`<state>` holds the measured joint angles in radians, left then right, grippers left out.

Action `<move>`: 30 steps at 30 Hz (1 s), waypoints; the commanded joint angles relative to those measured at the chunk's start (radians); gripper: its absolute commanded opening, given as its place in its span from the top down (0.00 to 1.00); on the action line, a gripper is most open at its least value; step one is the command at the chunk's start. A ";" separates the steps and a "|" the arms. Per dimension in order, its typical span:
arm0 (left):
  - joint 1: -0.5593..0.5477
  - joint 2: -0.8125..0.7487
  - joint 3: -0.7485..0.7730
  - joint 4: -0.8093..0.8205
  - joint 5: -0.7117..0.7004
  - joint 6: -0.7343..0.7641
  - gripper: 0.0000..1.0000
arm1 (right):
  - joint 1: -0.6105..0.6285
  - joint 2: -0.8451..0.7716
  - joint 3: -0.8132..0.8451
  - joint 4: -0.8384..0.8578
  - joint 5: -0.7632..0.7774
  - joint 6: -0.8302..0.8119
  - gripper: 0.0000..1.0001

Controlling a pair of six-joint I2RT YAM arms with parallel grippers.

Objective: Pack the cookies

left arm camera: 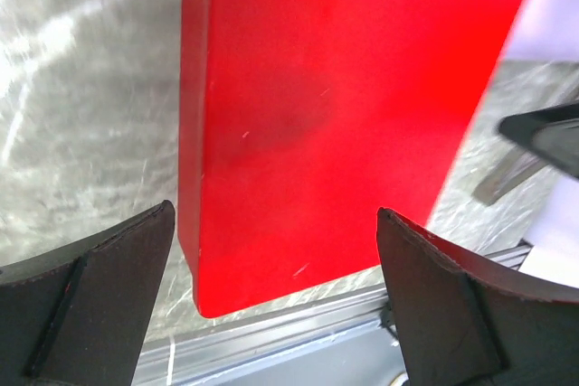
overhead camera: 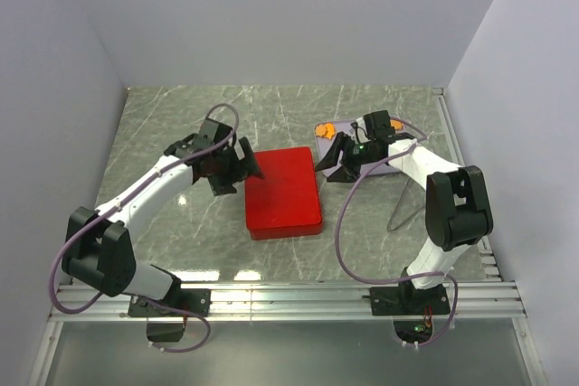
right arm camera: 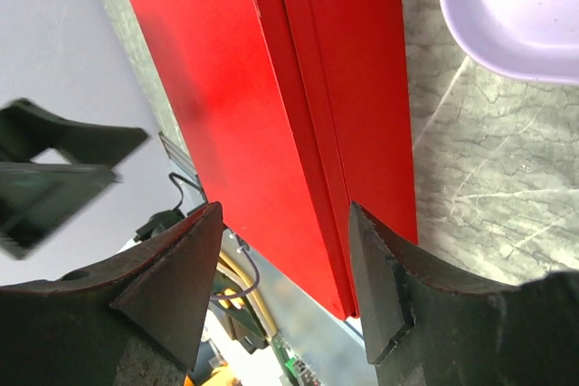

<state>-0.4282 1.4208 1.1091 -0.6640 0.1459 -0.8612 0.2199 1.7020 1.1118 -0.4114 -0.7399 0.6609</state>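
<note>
A closed red box (overhead camera: 283, 192) lies flat in the middle of the table, and its lid (right arm camera: 226, 88) sits over the base. My left gripper (overhead camera: 239, 165) hovers at the box's far left corner with its jaws wide open. In the left wrist view the red top (left arm camera: 335, 115) shows between the fingers (left arm camera: 99, 277) with nothing held. My right gripper (overhead camera: 333, 163) stands open at the box's far right corner, over the lid's edge (right arm camera: 308, 133). A few orange cookies (overhead camera: 324, 130) lie on a lavender tray (overhead camera: 384, 162) behind the right gripper. Any cookies inside the box are hidden.
The lavender tray's rim (right arm camera: 470, 42) lies close to the box's right side. An aluminium rail (overhead camera: 289, 297) runs along the near table edge. Grey walls close in the left, back and right. A thin wire stand (overhead camera: 403, 210) leans by the right arm.
</note>
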 commanded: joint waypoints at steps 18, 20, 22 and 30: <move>-0.116 0.027 -0.061 0.109 0.027 -0.076 0.01 | 0.007 0.034 -0.044 0.048 0.027 -0.011 0.35; -0.126 0.044 -0.049 0.106 0.030 -0.073 0.01 | 0.007 0.042 -0.043 0.051 0.027 -0.006 0.36; -0.133 0.055 -0.031 0.096 0.026 -0.071 0.01 | 0.007 0.044 -0.044 0.056 0.024 -0.004 0.36; -0.155 0.073 0.044 0.069 0.043 -0.076 0.01 | 0.024 0.067 -0.070 0.104 0.011 0.017 0.36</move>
<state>-0.5659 1.4902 1.0859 -0.6178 0.1612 -0.9241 0.2253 1.7550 1.0637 -0.3561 -0.7200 0.6678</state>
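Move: The red cookie box with its lid on is centred about 10 cm to the right of my left hand, 2 cm nearer me and some 11 cm below it. From my right hand, poised over its right edge, the same box is about 13 cm left, 5 cm back and 8 cm down. The lilac tray lies about 9 cm to the right of my right hand and 6 cm ahead, with the orange cookies on it about 10 cm ahead and 1 cm left. I drop my left hand about 3 cm and draw it back 2 to 3 cm onto the box's left edge, wide open, then sweep it right some 4 cm, turning slightly clockwise, so the outer finger comes against the left wall and pushes the box towards my right hand. My right hand stays at the right wall, part open, and sinks about 3 cm there. ##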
